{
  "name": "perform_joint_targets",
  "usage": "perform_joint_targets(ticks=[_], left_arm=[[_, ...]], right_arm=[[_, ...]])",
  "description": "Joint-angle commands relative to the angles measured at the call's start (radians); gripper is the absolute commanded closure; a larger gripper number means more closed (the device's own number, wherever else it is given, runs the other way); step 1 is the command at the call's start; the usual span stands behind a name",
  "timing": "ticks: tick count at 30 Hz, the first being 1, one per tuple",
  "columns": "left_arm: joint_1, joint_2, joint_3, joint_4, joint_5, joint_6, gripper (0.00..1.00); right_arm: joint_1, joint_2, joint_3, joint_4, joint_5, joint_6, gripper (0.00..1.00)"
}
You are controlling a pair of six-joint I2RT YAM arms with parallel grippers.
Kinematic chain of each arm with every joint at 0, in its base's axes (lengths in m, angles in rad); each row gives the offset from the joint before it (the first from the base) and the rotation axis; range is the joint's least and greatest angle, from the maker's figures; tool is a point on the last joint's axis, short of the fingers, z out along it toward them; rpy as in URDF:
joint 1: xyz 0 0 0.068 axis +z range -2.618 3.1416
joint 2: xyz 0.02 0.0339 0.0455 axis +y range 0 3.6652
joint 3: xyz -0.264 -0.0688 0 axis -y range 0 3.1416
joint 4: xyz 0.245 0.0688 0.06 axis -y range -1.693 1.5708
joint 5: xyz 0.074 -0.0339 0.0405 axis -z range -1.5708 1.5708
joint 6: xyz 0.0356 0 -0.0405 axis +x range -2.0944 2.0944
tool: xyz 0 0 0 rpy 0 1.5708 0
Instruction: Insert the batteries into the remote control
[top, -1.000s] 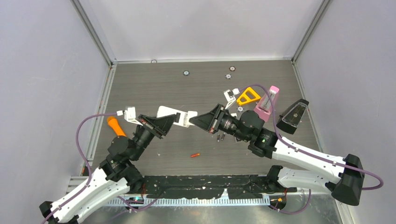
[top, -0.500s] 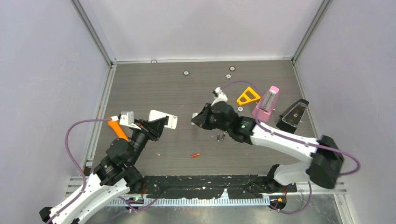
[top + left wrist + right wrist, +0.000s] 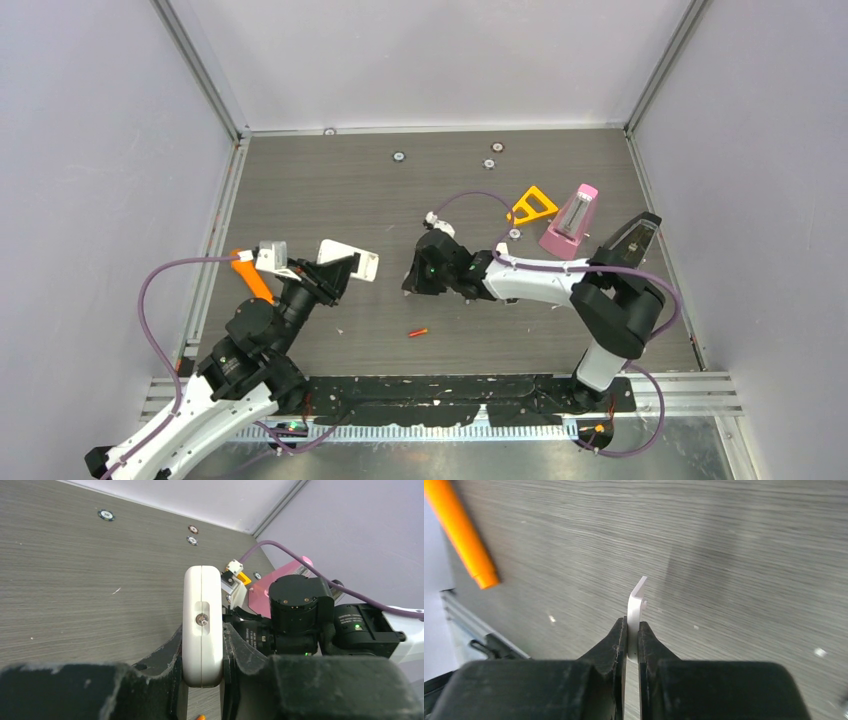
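My left gripper [image 3: 338,270] is shut on the white remote control [image 3: 350,258], holding it broad face up above the table's left half. The left wrist view shows its narrow end with a small metal contact [image 3: 202,620] clamped between the fingers [image 3: 235,645]. My right gripper [image 3: 415,278] hangs near the table's middle, facing the remote, shut on a thin white cover plate [image 3: 636,602] that sticks out past its tips [image 3: 633,630]. One orange-red battery [image 3: 418,332] lies on the table below the two grippers. No other batteries show.
A big orange stick [image 3: 248,275] lies at the left under my left arm, also in the right wrist view [image 3: 461,530]. At the back right stand a yellow triangle [image 3: 531,206], a pink wedge-shaped object [image 3: 570,222] and a black one [image 3: 625,248].
The grippers met at the remote a second ago. The right one has pulled away with the white cover plate and moved down. The left drew the remote back leftward.
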Motion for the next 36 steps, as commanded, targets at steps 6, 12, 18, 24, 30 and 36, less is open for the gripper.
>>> perform_joint_targets(ticks=[6,12,18,24,30,36], left_arm=[[0.001,0.0,0.028,0.038,0.014,-0.015,1.0],[0.001,0.0,0.028,0.039,0.014,-0.015,1.0],[0.001,-0.003,0.032,0.033,0.022,-0.01,1.0],[0.001,-0.001,0.037,0.041,0.061,-0.022,1.0],[0.001,-0.007,0.058,0.059,0.133,-0.085,1.0],[0.001,-0.017,0.059,0.105,0.188,-0.235,1.0]], right_arm=[[-0.04,0.108,-0.024,0.286,-0.187,0.033,0.89],[-0.063,0.126,-0.042,0.229,-0.167,0.033,0.64],[-0.063,0.033,-0.093,0.158,-0.125,0.023,0.25],[-0.064,-0.177,-0.188,0.162,-0.126,0.016,0.11],[-0.06,-0.429,-0.268,0.291,-0.246,-0.038,0.11],[-0.05,-0.618,-0.369,0.637,-0.414,0.029,0.05]])
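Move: The right hand still pinches the white battery cover; the bare table spot it is taken to lies about 2 cm to its left, 1 cm ahead and 4 cm below. At table height, the red battery lies some 10 cm straight back from that hand, and the grey batteries are level with it, about 14 cm to its right. From the left hand, which holds the remote, that spot is level, roughly 13 cm to the right and 24 cm down. The right hand shifts some 3 cm left with the cover still pinched, sinks about 3 cm to the bare table ahead of the red battery and opens its fingers wide, letting go of the cover there. It then slips a few centimetres right and back and climbs about 18 cm clear of the cover, the wrist swinging some 35 degrees so the fingers point less steeply down, while the left hand keeps its grip on the remote and only near the end eases about 3 cm right and back and slightly up. ##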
